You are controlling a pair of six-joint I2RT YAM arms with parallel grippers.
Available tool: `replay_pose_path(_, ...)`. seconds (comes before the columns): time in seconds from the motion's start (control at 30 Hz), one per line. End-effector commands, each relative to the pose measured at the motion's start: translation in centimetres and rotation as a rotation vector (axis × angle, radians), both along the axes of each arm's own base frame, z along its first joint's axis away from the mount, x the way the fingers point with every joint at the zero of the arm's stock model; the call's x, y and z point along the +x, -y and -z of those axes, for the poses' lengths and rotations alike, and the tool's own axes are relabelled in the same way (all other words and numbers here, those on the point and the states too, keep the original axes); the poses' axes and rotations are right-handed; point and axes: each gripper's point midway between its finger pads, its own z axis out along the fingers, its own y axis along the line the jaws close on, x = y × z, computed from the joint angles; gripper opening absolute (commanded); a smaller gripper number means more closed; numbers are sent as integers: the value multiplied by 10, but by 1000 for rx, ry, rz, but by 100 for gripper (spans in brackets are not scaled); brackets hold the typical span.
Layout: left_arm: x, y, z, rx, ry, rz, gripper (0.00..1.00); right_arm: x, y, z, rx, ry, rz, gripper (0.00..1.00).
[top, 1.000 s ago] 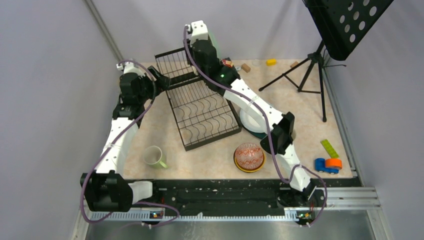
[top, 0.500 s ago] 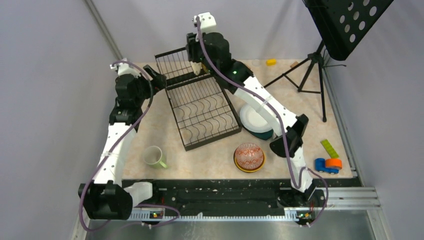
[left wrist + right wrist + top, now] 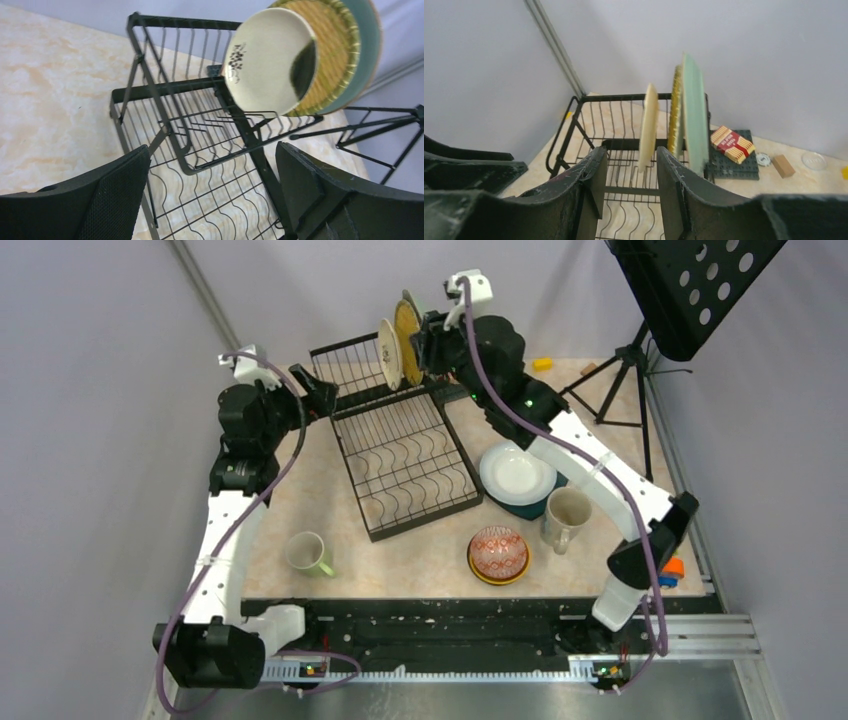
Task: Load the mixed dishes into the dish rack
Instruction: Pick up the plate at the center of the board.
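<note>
The black wire dish rack [image 3: 400, 455] stands mid-table. In its raised back section three plates stand on edge: a cream plate with a dark flower [image 3: 265, 60], a yellow woven one [image 3: 325, 55] and a pale teal one [image 3: 367, 55]. My right gripper [image 3: 631, 175] hovers just right of them [image 3: 430, 345], open, with nothing between its fingers. My left gripper [image 3: 212, 190] is wide open and empty over the rack's left rim [image 3: 318, 392]. A white plate [image 3: 517, 473] lies on a dark teal one; a cream mug [image 3: 565, 518], a green mug [image 3: 308, 553] and a red-patterned bowl [image 3: 498, 552] nested in a yellow one sit on the table.
A black tripod music stand [image 3: 620, 380] occupies the back right. Right of the rack's back section are a dark baseplate with a red-yellow pack [image 3: 732, 144], a wooden block [image 3: 783, 166] and a yellow block [image 3: 542, 364]. Grey walls close in on the left and back.
My right arm has drawn back to the right from the rack's upper section, uncovering the upright plates and the cream mug. My left gripper opened a little wider and rose a little.
</note>
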Motion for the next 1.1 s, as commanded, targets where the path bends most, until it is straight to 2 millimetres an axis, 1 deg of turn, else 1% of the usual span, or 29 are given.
replay_pose_path(0.0, -9, 21, -53, 31, 162, 147, 99, -4, 49, -36, 149, 61, 66, 43)
replay_pose_path(0.07, -12, 31, -57, 30, 185, 211, 99, -1, 69, -26, 169, 41, 100, 43)
replay_pose_path(0.1, -14, 37, -60, 33, 199, 249, 99, 1, 79, -18, 181, 23, 116, 43)
replay_pose_path(0.13, -18, 46, -62, 42, 218, 307, 99, 4, 89, -10, 195, 1, 131, 43)
replay_pose_path(0.2, -30, 69, -68, 103, 298, 470, 99, 9, 111, 8, 218, -47, 159, 43)
replay_pose_path(0.23, -34, 77, -69, 127, 320, 512, 99, 10, 123, 17, 222, -68, 175, 43)
replay_pose_path(0.27, -38, 83, -69, 146, 332, 548, 99, 12, 135, 29, 226, -94, 196, 43)
replay_pose_path(0.3, -40, 89, -68, 159, 333, 578, 99, 15, 147, 47, 225, -135, 219, 43)
replay_pose_path(0.37, -43, 99, -65, 176, 328, 624, 99, 18, 171, 71, 250, -207, 248, 43)
replay_pose_path(0.47, -46, 116, -57, 208, 300, 671, 99, 22, 201, 104, 291, -312, 286, 43)
replay_pose_path(0.57, -50, 135, -49, 251, 291, 714, 99, 18, 215, 126, 293, -371, 301, 43)
replay_pose_path(0.63, -53, 148, -45, 256, 288, 747, 99, 15, 221, 140, 262, -400, 316, 43)
replay_pose_path(0.73, -58, 162, -41, 250, 279, 794, 99, 12, 231, 162, 195, -455, 356, 43)
replay_pose_path(0.83, -64, 171, -36, 258, 273, 825, 99, 8, 246, 188, 133, -523, 412, 43)
replay_pose_path(0.9, -67, 177, -28, 264, 255, 842, 99, 6, 260, 204, 102, -563, 454, 43)
replay_pose_path(1.03, -72, 186, -13, 261, 216, 866, 99, 2, 285, 236, 96, -641, 508, 43)
replay_pose_path(1.07, -73, 186, -10, 259, 210, 867, 99, 2, 289, 244, 100, -660, 507, 43)
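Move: The white plate lies about 23 cm right, 3 cm ahead and 44 cm below the right hand. From the plate, the mug stands 11 cm right and 10 cm back; the red bowl 5 cm left and 20 cm back; the rack's middle 27 cm left and 6 cm out. From the left hand, the plate is roughly 41 cm right, 4 cm ahead and 32 cm below; the rack's middle is 14 cm right and 10 cm ahead. Touching nothing, both hands head for the plate. The right swings some 26 cm right, away from the racked plates, while sinking 22 cm, tipping down and turning clockwise, its fingers staying part open. The left goes about 18 cm right over the rack and 7 cm back, rising slightly then sinking, turning some 50 degrees clockwise, its fingers wide open. ##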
